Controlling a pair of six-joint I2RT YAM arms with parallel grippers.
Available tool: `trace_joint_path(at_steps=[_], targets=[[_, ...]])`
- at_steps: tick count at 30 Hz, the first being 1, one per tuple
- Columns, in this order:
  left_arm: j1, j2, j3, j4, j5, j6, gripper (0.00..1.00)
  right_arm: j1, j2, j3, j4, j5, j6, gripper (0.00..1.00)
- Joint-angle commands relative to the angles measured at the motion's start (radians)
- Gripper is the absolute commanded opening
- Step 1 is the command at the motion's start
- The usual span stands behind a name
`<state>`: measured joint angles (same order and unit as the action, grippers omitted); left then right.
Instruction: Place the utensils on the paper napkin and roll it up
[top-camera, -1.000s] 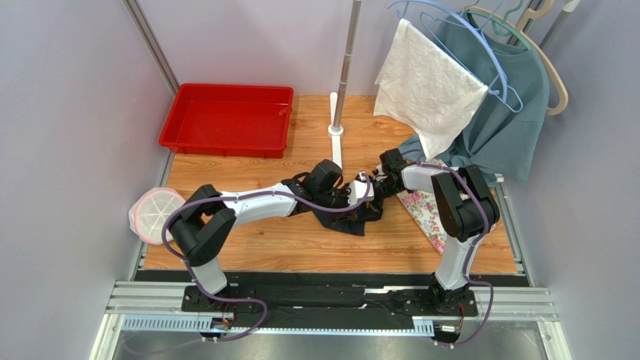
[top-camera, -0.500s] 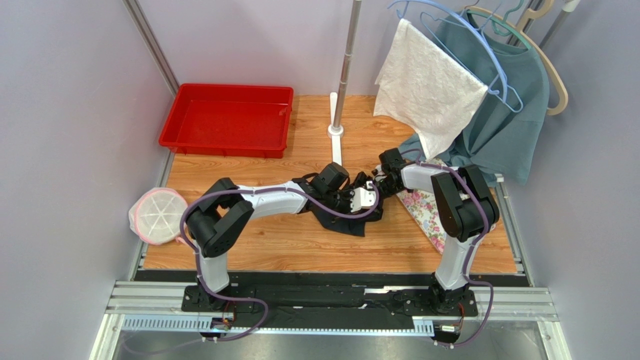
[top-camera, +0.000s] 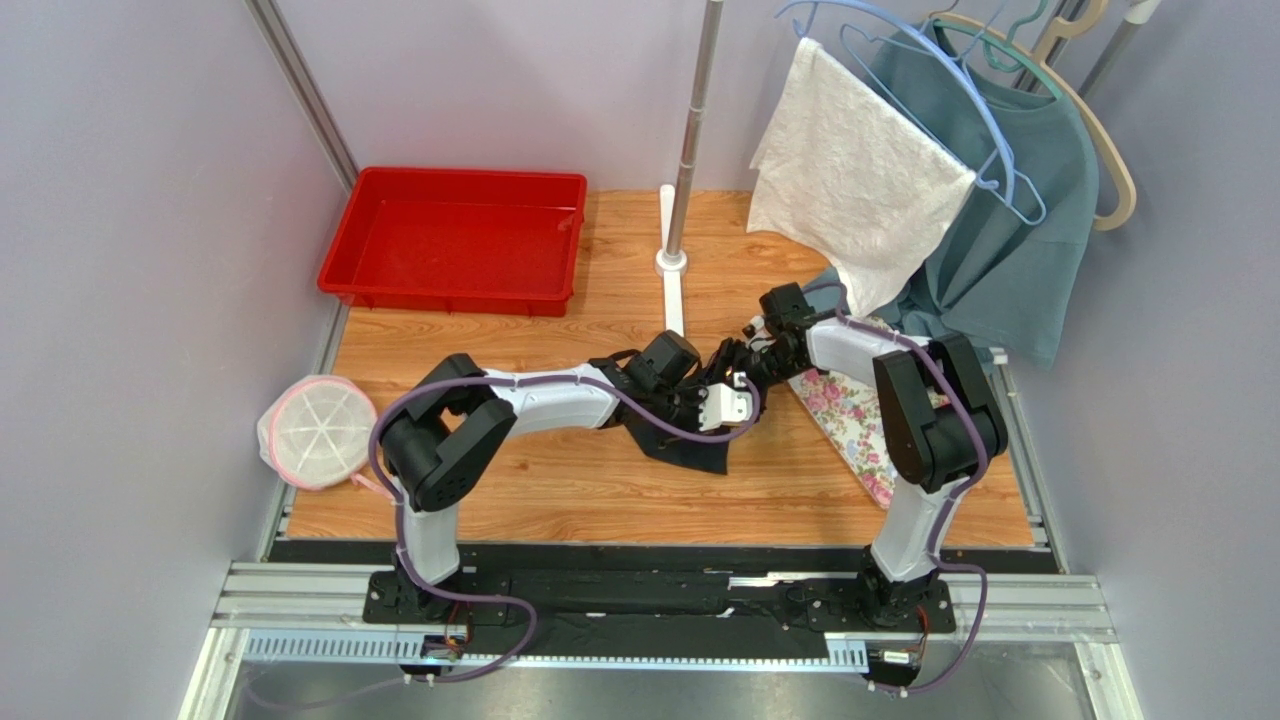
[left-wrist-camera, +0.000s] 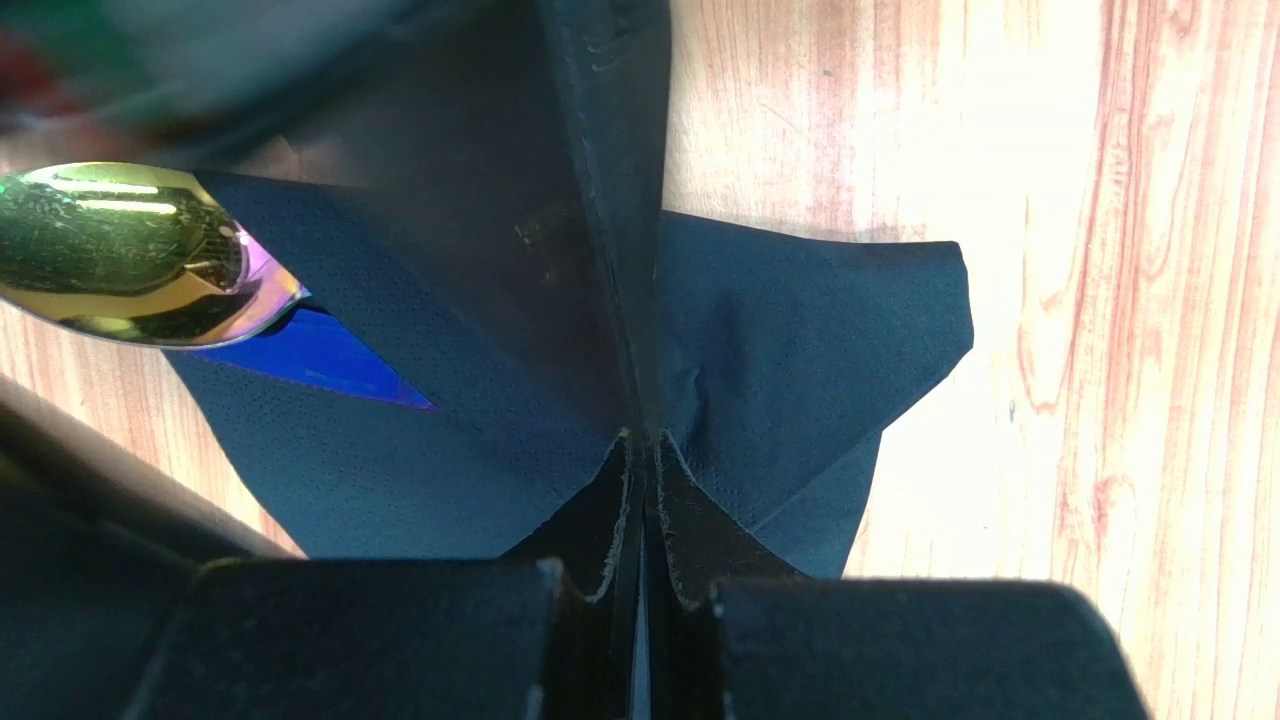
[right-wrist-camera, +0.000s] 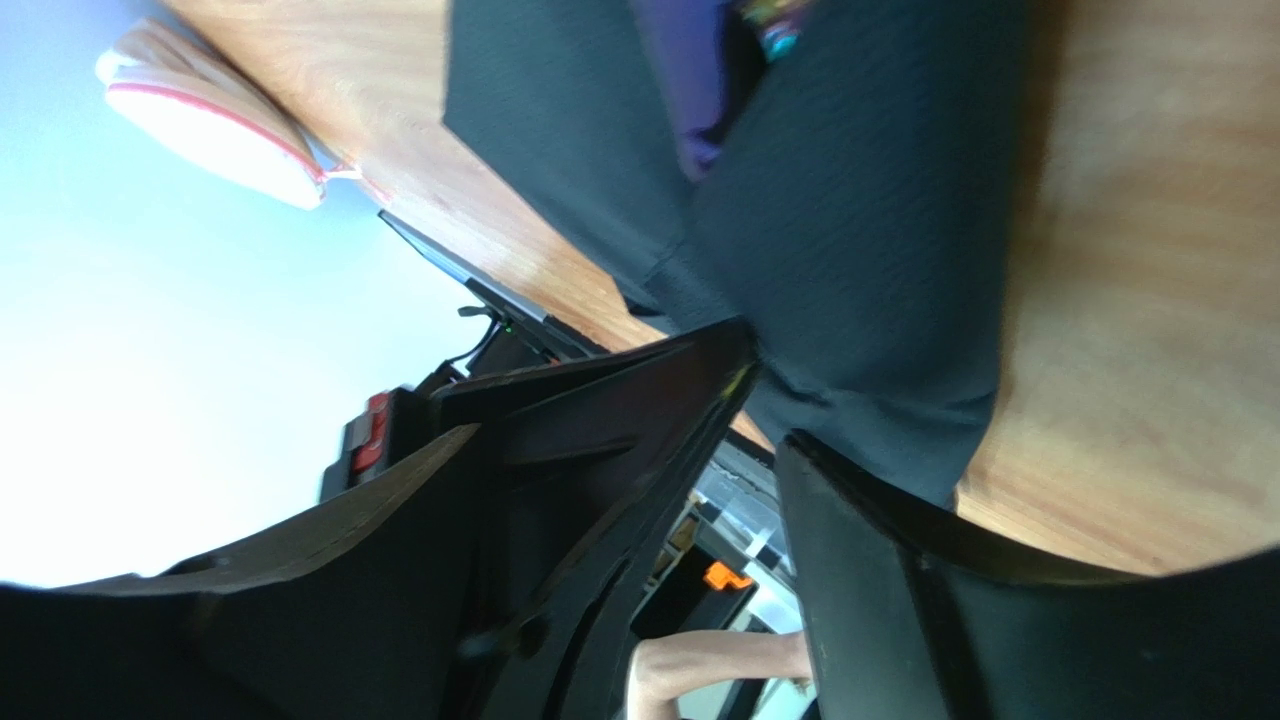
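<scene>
The black paper napkin (top-camera: 679, 438) lies crumpled mid-table, partly under both grippers. In the left wrist view the napkin (left-wrist-camera: 796, 338) is drawn up into a ridge, and my left gripper (left-wrist-camera: 646, 450) is shut on that fold. One of the utensils, a spoon with a shiny gold bowl (left-wrist-camera: 120, 248), lies on the sheet, a sliver of its blue handle showing; any others are hidden. My right gripper (right-wrist-camera: 766, 398) stands open just over the napkin's edge (right-wrist-camera: 872, 225), with nothing between its fingers. In the top view the right gripper (top-camera: 739, 360) is close behind the left gripper (top-camera: 718, 402).
A floral mat (top-camera: 842, 428) lies right of the napkin under the right arm. A red tray (top-camera: 451, 237) is at the back left, a pole base (top-camera: 672, 258) behind the grippers, and a white cloth (top-camera: 857, 165) and teal garment (top-camera: 1007, 240) hang at the back right. A round white-and-pink object (top-camera: 311, 428) sits at the left edge.
My left arm has moved mainly down, and its gripper is still shut on the napkin fold. The right gripper has lifted back a little and its fingers have narrowed.
</scene>
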<state>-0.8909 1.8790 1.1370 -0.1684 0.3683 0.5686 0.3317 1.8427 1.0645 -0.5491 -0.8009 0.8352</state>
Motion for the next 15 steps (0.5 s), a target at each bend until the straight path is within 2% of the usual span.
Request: trace_joint_path(at_steps=[1, 3, 6, 9, 15], targets=[[-0.005, -0.008, -0.014, -0.003, 0.027, 0.020, 0.01, 0.000, -0.060, 0.052, -0.043, 0.025, -0.038, 0.41], [-0.005, -0.008, -0.017, 0.001, 0.029, 0.013, 0.01, 0.001, -0.053, 0.064, -0.055, 0.048, -0.056, 0.24], [0.000, -0.012, -0.031, 0.023, 0.037, 0.004, 0.00, 0.004, -0.040, 0.081, -0.077, 0.084, -0.085, 0.10], [0.006, -0.014, -0.034, 0.027, 0.044, -0.012, 0.00, 0.016, -0.030, 0.097, -0.087, 0.120, -0.119, 0.05], [0.021, -0.009, -0.039, 0.044, 0.061, -0.035, 0.00, 0.049, 0.000, 0.129, -0.100, 0.187, -0.162, 0.01]])
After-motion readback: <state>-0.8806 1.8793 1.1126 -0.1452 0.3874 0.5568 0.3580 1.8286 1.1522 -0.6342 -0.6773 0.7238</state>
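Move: The napkin, folded over the utensils, lies just under the right fingertips, its middle some 4 cm below and about 1 cm to their left. The left fingertips are already on it, its middle about 1 cm ahead and 1 cm to their left. From the right hand the spoon's bowl sticks out roughly 8 cm ahead and 1 cm right, the knife blade about 6 cm ahead, straight on; the floral mat lies some 20 cm right, about level. While the left hand stays put, its closed fingertips still holding the fold of the napkin down, the right hand shuts its wide-set fingers completely just above the cloth, with nothing seen between them. As it closes, it edges about 1 cm forward over the napkin towards the exposed spoon bowl, rising slightly before easing back down a little, and its wrist tips and rolls some 10 degrees so the fingers point a bit more steeply down. ##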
